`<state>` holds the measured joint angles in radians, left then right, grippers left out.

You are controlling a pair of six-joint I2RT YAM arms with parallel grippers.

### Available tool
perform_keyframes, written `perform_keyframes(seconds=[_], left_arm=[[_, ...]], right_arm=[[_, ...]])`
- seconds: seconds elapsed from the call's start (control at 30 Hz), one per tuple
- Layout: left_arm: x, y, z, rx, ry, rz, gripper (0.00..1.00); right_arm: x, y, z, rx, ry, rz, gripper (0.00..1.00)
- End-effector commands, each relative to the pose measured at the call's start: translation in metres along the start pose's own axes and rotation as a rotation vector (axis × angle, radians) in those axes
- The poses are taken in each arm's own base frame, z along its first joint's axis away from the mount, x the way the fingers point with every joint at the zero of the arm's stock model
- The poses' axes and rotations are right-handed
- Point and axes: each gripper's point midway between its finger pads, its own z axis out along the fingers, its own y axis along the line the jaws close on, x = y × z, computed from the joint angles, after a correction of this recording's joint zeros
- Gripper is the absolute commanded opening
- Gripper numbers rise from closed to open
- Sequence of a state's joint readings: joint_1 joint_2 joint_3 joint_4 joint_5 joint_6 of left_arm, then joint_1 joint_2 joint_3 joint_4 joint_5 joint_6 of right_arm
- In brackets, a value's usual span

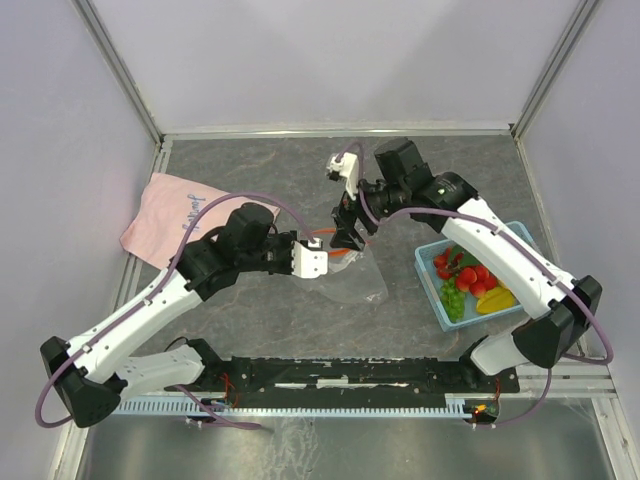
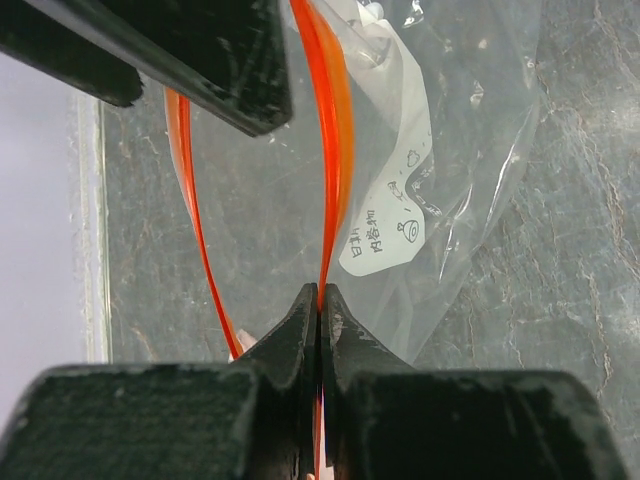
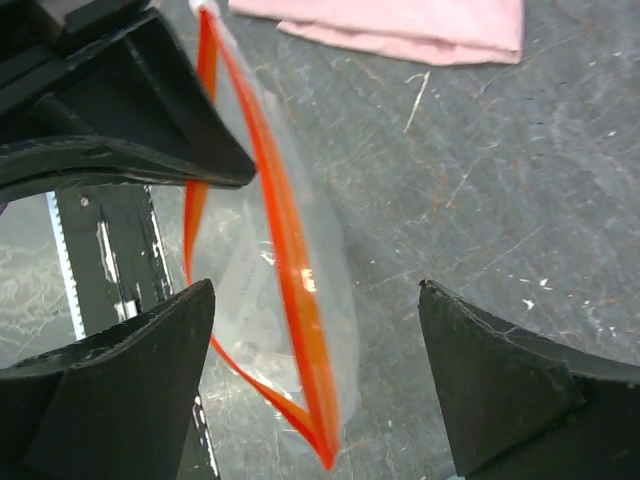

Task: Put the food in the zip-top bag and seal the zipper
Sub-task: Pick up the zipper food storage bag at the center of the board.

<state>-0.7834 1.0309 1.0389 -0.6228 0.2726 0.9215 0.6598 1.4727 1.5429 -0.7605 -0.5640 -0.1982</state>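
The clear zip-top bag [image 1: 360,282] hangs above the table centre with its mouth parted. My left gripper [image 2: 320,292] is shut on one end of the orange-red zipper [image 2: 337,130]; the bag's white label [image 2: 388,200] shows behind it. My right gripper [image 3: 315,290] stands open around the other end of the mouth, with the zipper [image 3: 290,250] between its fingers [image 3: 150,380] and touching neither. In the top view the two grippers [image 1: 322,258] [image 1: 347,238] meet at the bag's mouth. The food [image 1: 467,280], red, green and yellow toy fruits, lies in the basket at the right.
A light-blue basket [image 1: 432,288] holding the fruits sits under the right arm's forearm. A pink cloth [image 1: 170,215] lies at the back left, also visible as pink cloth [image 3: 400,25] in the right wrist view. Frame posts and walls bound the table.
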Motion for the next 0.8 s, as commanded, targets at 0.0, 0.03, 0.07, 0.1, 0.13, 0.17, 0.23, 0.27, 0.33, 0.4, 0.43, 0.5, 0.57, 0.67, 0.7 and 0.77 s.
perform_keyframes(seconds=[0.0,0.03,0.07,0.1,0.13,0.17,0.23,0.27,0.33,0.4,0.43,0.5,0.57,0.67,0.7,0.77], left_arm=[[-0.013,0.001,0.002,0.025,-0.048,0.049,0.03],[-0.015,0.0,0.002,0.028,-0.054,0.05,0.03],[-0.015,-0.001,0.002,0.031,-0.056,0.051,0.03],[-0.016,-0.001,0.002,0.034,-0.06,0.051,0.03],[-0.017,-0.002,0.001,0.039,-0.064,0.051,0.03],[-0.018,-0.003,0.0,0.04,-0.068,0.052,0.03],[-0.02,-0.004,0.0,0.046,-0.076,0.053,0.03],[-0.021,-0.005,0.0,0.049,-0.082,0.054,0.03],[-0.021,-0.006,0.0,0.054,-0.087,0.052,0.03],[-0.021,-0.008,0.0,0.057,-0.087,0.048,0.03],[-0.021,-0.008,0.0,0.057,-0.087,0.046,0.03],[-0.02,-0.008,0.0,0.05,-0.085,0.036,0.05],[-0.022,-0.002,-0.002,0.007,-0.096,0.017,0.13],[-0.023,0.005,-0.005,-0.064,-0.112,-0.018,0.32],[-0.024,0.008,-0.008,-0.093,-0.122,-0.03,0.38],[-0.027,0.015,-0.014,-0.152,-0.146,-0.07,0.45]], right_arm=[[-0.004,0.006,0.001,0.013,0.036,-0.102,0.88],[-0.002,0.003,0.004,0.026,0.048,-0.105,0.85],[0.0,0.001,0.006,0.038,0.055,-0.106,0.83],[0.002,-0.002,0.008,0.053,0.063,-0.107,0.81],[0.003,-0.005,0.01,0.067,0.069,-0.108,0.79],[0.005,-0.008,0.011,0.076,0.076,-0.108,0.77],[0.008,-0.01,0.015,0.083,0.09,-0.11,0.7],[0.009,-0.011,0.016,0.086,0.095,-0.112,0.66],[0.01,-0.013,0.017,0.093,0.101,-0.112,0.56],[0.011,-0.013,0.017,0.094,0.101,-0.111,0.4],[0.009,-0.013,0.016,0.101,0.092,-0.108,0.34],[0.005,-0.014,0.014,0.124,0.067,-0.099,0.25],[0.001,-0.017,0.011,0.156,0.04,-0.084,0.12],[-0.002,-0.023,0.008,0.213,0.004,-0.05,0.02],[-0.003,-0.025,0.007,0.236,-0.008,-0.034,0.02],[-0.007,-0.033,0.004,0.292,-0.039,0.004,0.02]])
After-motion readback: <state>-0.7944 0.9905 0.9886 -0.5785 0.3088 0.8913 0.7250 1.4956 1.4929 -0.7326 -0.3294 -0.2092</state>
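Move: The near-lying right end of the bag's orange zipper rim is 3 cm below the open right hand, about 1 cm ahead and straight in line sideways. From that hand the left gripper's tips, pinching the rim's other end, are some 8 cm left, 1 cm back and 4 cm below; the bag's clear body hangs 8 cm back, 1 cm left and 8 cm below. From the left hand, the right rim end lies about 8 cm right, 2 cm ahead, level. Downward, about 3.5 cm, the right hand sinks over the bag's rim end, easing back a little, then forward some 2.5 cm, its fingertips tipping down about 10 degrees. Its wide-open fingers close and pinch the orange rim. The left hand, still gripping, drifts about 1 cm back and down, and once the right has nearly shut it opens over a third and lets go. ##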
